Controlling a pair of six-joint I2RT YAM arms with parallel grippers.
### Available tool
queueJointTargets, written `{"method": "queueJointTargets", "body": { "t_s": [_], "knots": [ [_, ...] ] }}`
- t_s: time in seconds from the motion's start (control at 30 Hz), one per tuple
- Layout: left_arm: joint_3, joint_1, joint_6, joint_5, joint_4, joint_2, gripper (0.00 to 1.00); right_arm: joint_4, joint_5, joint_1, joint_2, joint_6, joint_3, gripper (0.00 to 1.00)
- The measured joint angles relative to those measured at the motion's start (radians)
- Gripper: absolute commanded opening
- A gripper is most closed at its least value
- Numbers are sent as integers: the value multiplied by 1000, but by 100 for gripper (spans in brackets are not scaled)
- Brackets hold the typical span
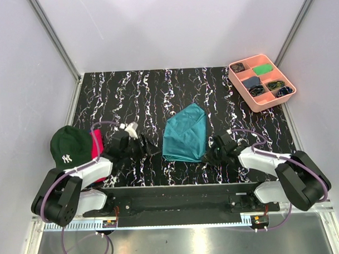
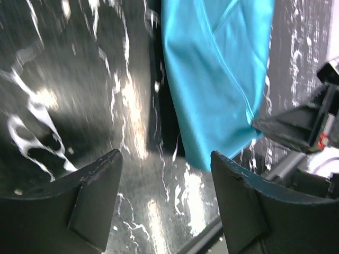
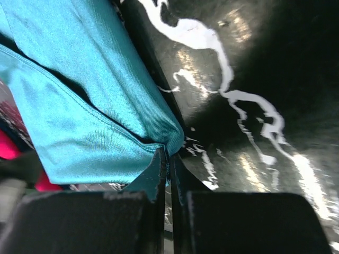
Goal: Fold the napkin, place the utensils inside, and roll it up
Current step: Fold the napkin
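The napkin (image 1: 185, 133) is a teal cloth lying bunched and partly folded on the middle of the black marbled table. My right gripper (image 1: 208, 154) is at its near right corner. In the right wrist view the gripper (image 3: 169, 159) is shut on that corner of the napkin (image 3: 79, 121), with the cloth pinched between its fingertips. My left gripper (image 1: 152, 148) stands left of the napkin, low over the table. In the left wrist view this gripper (image 2: 165, 180) is open, bare table between its fingers, and the napkin (image 2: 212, 69) lies just ahead to the right. The utensils are out of view.
A dark green cap (image 1: 70, 144) and a pink-red cloth (image 1: 96, 143) lie at the left, beside the left arm. A pink tray (image 1: 243, 88) with small items in compartments stands at the back right. Grey walls close in the table on three sides.
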Motion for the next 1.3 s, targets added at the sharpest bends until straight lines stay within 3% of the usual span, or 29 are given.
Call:
{"method": "queueJointTargets", "body": {
  "t_s": [0.17,0.4,0.57,0.9,1.0,1.3],
  "knots": [
    [-117,-4,-112,99,219,77,69,105,0,27,63,66,3,0],
    [-157,-25,-216,164,470,187,71,194,-3,40,105,96,0,0],
    [-161,-25,-238,158,521,187,74,224,-3,41,105,100,-14,0],
    [-88,-25,-177,87,394,192,71,244,2,43,100,103,-27,0],
    [-71,-25,-164,88,395,239,65,245,2,43,100,102,-28,0],
    [-41,-25,-150,95,430,341,33,248,2,43,100,102,-29,0]
  ]
}}
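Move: The left hand is open and goes for the folded napkin's near left corner, about 6 cm to its right, 1 cm back and 4 cm below. The napkin's near right corner is some 24 cm to that hand's right and 2 cm back, down by the table, already pinched by the right hand. The napkin's middle lies roughly 9 cm left and 12 cm ahead of the right hand; the near left corner is about 18 cm left of the right hand and level with it. Still pinching the near right corner, the right hand drags the napkin about 3 cm left and a little forward, then holds it there. The left hand dips back and down while rolling its left side down some 15 degrees, lifts slightly, then comes forward and down over the near left corner, ending about 3 cm farther right and 3 cm lower, its fingers half closed around the cloth. ##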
